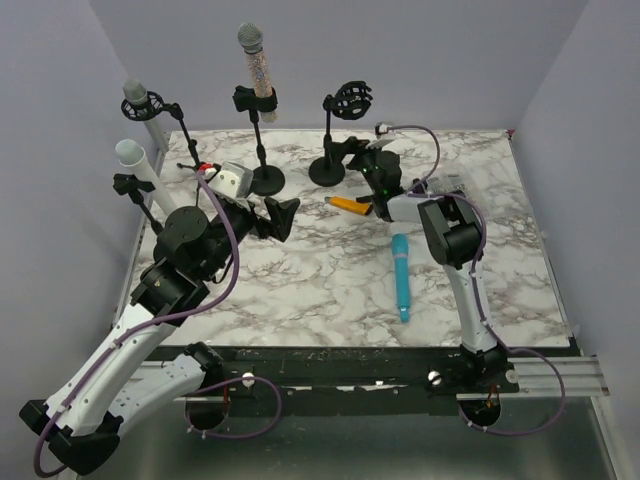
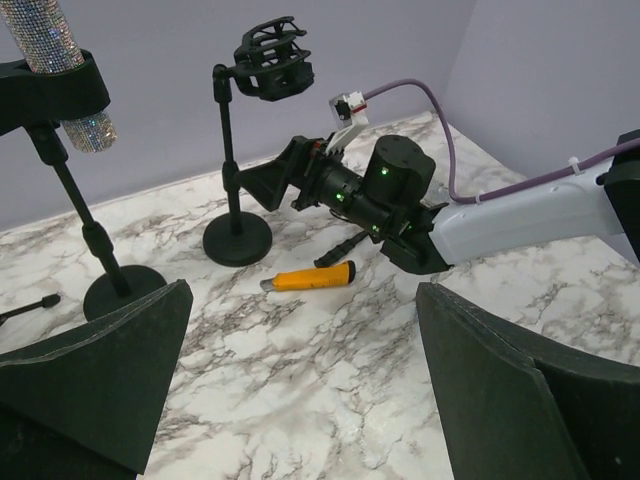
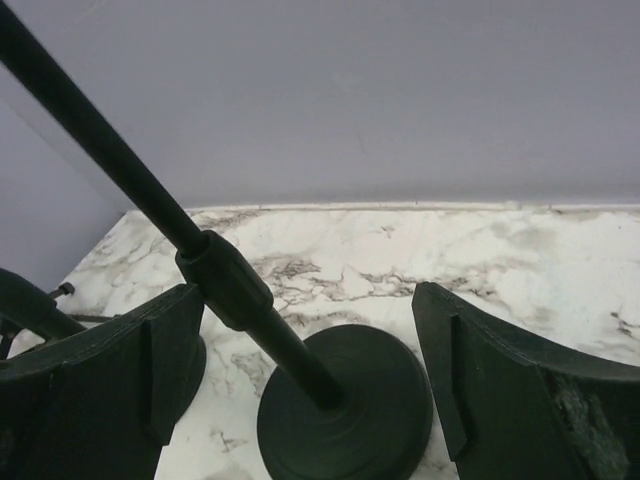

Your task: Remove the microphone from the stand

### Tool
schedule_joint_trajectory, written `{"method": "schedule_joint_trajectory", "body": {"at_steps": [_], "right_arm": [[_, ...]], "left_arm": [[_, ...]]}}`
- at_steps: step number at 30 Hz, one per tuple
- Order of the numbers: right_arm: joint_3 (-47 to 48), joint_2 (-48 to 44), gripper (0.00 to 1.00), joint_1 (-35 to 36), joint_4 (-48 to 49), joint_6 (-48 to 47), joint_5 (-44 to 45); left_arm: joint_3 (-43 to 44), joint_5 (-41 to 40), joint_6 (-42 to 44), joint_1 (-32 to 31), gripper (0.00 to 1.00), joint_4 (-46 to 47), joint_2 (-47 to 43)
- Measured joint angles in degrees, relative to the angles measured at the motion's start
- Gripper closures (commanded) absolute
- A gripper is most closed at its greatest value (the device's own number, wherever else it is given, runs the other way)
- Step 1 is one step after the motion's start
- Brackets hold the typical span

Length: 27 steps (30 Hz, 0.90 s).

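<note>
A glittery microphone (image 1: pixel 255 60) stands upright in the clip of a black stand (image 1: pixel 266 180) at the back; it also shows in the left wrist view (image 2: pixel 55 50). Beside it is a black stand with an empty shock mount (image 1: pixel 350 100). My right gripper (image 1: pixel 350 152) is open, low at this empty stand; its pole (image 3: pixel 220 280) and round base (image 3: pixel 345 410) lie between the spread fingers (image 3: pixel 500 380). My left gripper (image 1: pixel 280 218) is open and empty over the table's left middle, its fingers (image 2: pixel 100 380) wide apart. A teal microphone (image 1: pixel 400 277) lies flat on the marble.
An orange utility knife (image 1: pixel 347 204) lies between the grippers, also in the left wrist view (image 2: pixel 310 277). Two pale microphones (image 1: pixel 137 95) (image 1: pixel 130 152) sit on stands at the far left edge. Walls close the table at back and sides.
</note>
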Motion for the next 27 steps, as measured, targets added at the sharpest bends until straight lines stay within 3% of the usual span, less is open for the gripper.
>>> {"method": "schedule_joint_trajectory", "body": {"at_steps": [6, 16, 23, 27], "right_arm": [[9.99, 6.34, 0.23, 0.98, -0.22, -1.01, -0.24], [19.15, 11.23, 0.29, 3.67, -3.04, -3.98, -0.70], [26.97, 15.45, 0.51, 3.91, -6.73, -5.29, -1.57], [28.76, 16.31, 0.71, 4.13, -7.67, -5.75, -2.93]], "left_arm": [[-0.68, -1.29, 0.44, 0.00, 0.01, 0.33, 0.07], [-0.70, -1.99, 0.68, 0.00, 0.01, 0.33, 1.14], [-0.70, -2.67, 0.87, 0.00, 0.02, 0.33, 1.18], [-0.70, -2.82, 1.01, 0.00, 0.01, 0.35, 1.25]]}}
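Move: Just left of the open right gripper stands the empty stand's pole, its collar about 2 cm ahead, 4 cm left and level with the hand. The orange cutter lies some 9 cm back and 3 cm right, about 13 cm lower; the glittery microphone's stand has its base roughly 21 cm left and 1 cm back, equally low. From the left hand the same collar is about 37 cm ahead, 12 cm right and 24 cm below. Sweeping about 8 cm left and some 4 cm forward at nearly the same height, the right hand takes the empty stand's pole between its fingers and pushes the stand along leftward. The fingers, wide at first, narrow to under half open around the collar, while the wrist tips up and turns slightly counter-clockwise. ##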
